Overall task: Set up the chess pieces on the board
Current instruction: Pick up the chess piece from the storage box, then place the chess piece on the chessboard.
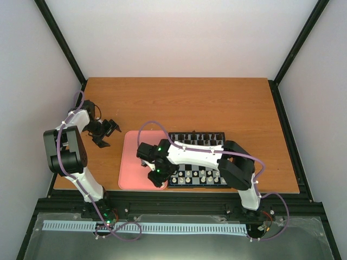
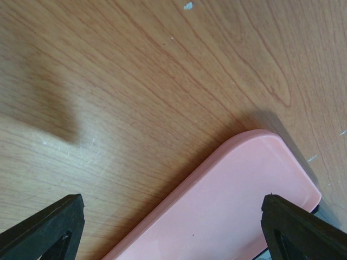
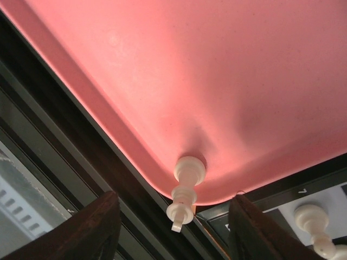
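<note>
A cream-white chess piece (image 3: 185,190) stands upright in the near right corner of the pink tray (image 3: 217,81). My right gripper (image 3: 174,199) hangs open over it, a finger on each side and a gap at both. The board (image 1: 225,184) lies just right of the tray, with a row of white chess pieces (image 1: 195,175) along its near side and dark ones (image 1: 198,138) along the far side. One board piece (image 3: 313,219) shows beside my right finger. My left gripper (image 2: 173,211) is open and empty above the bare table, just left of the tray's far left corner (image 2: 233,200).
The pink tray (image 1: 133,157) sits left of the board on the wooden table (image 1: 179,103). A black frame rail (image 3: 59,135) runs just past the tray's near edge. My right arm (image 1: 195,154) reaches across the board.
</note>
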Action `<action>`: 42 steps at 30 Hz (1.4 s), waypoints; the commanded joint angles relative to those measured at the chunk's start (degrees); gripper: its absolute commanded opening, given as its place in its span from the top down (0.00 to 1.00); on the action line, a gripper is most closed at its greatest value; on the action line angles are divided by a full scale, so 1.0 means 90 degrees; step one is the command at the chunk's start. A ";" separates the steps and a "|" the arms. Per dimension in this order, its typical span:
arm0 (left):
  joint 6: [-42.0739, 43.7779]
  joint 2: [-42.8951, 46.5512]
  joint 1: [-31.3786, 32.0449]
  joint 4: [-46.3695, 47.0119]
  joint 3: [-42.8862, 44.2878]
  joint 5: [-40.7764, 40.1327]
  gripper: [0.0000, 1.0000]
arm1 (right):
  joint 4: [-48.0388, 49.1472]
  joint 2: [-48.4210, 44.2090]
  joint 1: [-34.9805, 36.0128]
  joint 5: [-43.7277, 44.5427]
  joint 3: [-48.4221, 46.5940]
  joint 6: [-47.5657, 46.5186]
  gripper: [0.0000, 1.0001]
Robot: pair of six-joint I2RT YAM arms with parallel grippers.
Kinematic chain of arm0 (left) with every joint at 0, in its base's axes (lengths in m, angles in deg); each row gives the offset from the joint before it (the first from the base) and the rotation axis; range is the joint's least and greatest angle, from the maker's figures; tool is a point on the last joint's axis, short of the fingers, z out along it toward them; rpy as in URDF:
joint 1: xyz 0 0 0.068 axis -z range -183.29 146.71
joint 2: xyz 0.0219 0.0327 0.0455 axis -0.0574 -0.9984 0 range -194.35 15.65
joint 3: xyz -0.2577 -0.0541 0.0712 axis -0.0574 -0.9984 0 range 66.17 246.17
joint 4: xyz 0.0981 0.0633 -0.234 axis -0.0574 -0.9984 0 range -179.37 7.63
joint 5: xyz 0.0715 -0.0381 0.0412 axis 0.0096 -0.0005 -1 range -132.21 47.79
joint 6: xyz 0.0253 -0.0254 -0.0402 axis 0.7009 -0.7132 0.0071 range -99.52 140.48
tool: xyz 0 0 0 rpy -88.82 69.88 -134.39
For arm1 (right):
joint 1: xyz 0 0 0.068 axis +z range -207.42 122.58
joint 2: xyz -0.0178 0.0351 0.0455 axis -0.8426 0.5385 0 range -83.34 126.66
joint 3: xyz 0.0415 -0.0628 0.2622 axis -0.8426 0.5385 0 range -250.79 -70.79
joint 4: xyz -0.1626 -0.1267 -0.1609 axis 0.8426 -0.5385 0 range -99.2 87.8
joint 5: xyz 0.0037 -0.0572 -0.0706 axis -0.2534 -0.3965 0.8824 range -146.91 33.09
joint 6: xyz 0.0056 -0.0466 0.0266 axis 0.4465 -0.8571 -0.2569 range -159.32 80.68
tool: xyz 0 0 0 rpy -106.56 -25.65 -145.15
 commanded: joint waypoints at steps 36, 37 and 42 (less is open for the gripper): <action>0.0083 0.0075 0.0001 0.0013 0.0026 0.0023 0.00 | -0.1162 -0.2000 -0.0736 0.0830 0.0910 0.0534 0.97; 0.0083 0.0081 0.0008 0.0016 0.0026 0.0019 0.00 | -0.1183 -0.2198 -0.0813 0.0827 0.1130 0.0572 0.97; 0.0083 0.0059 0.0008 0.0035 0.0012 0.0008 0.00 | -0.1102 -0.2824 -0.1086 0.0665 0.1755 0.0689 0.97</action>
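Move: The last white chess piece stands in the storage box's near right corner, almost straight under the right gripper, its middle about 2 cm below the finger pads. The nearest white piece on the board is some 5 cm to the right and 1 cm ahead, about as low. The chess board's middle lies roughly 10 cm ahead, 15 cm right and 4 cm lower. From the left gripper, the boxed piece is some 20 cm back, 20 cm right and a few centimetres lower. Lower the half-open right gripper about 1.5 cm over the white piece and close the fingers until they pinch its upper part. Then lift it up and a little forward out of the storage box, and carry it some 11 cm to the right over the chess board, turning the hand about 15 degrees clockwise and keeping the grip. ##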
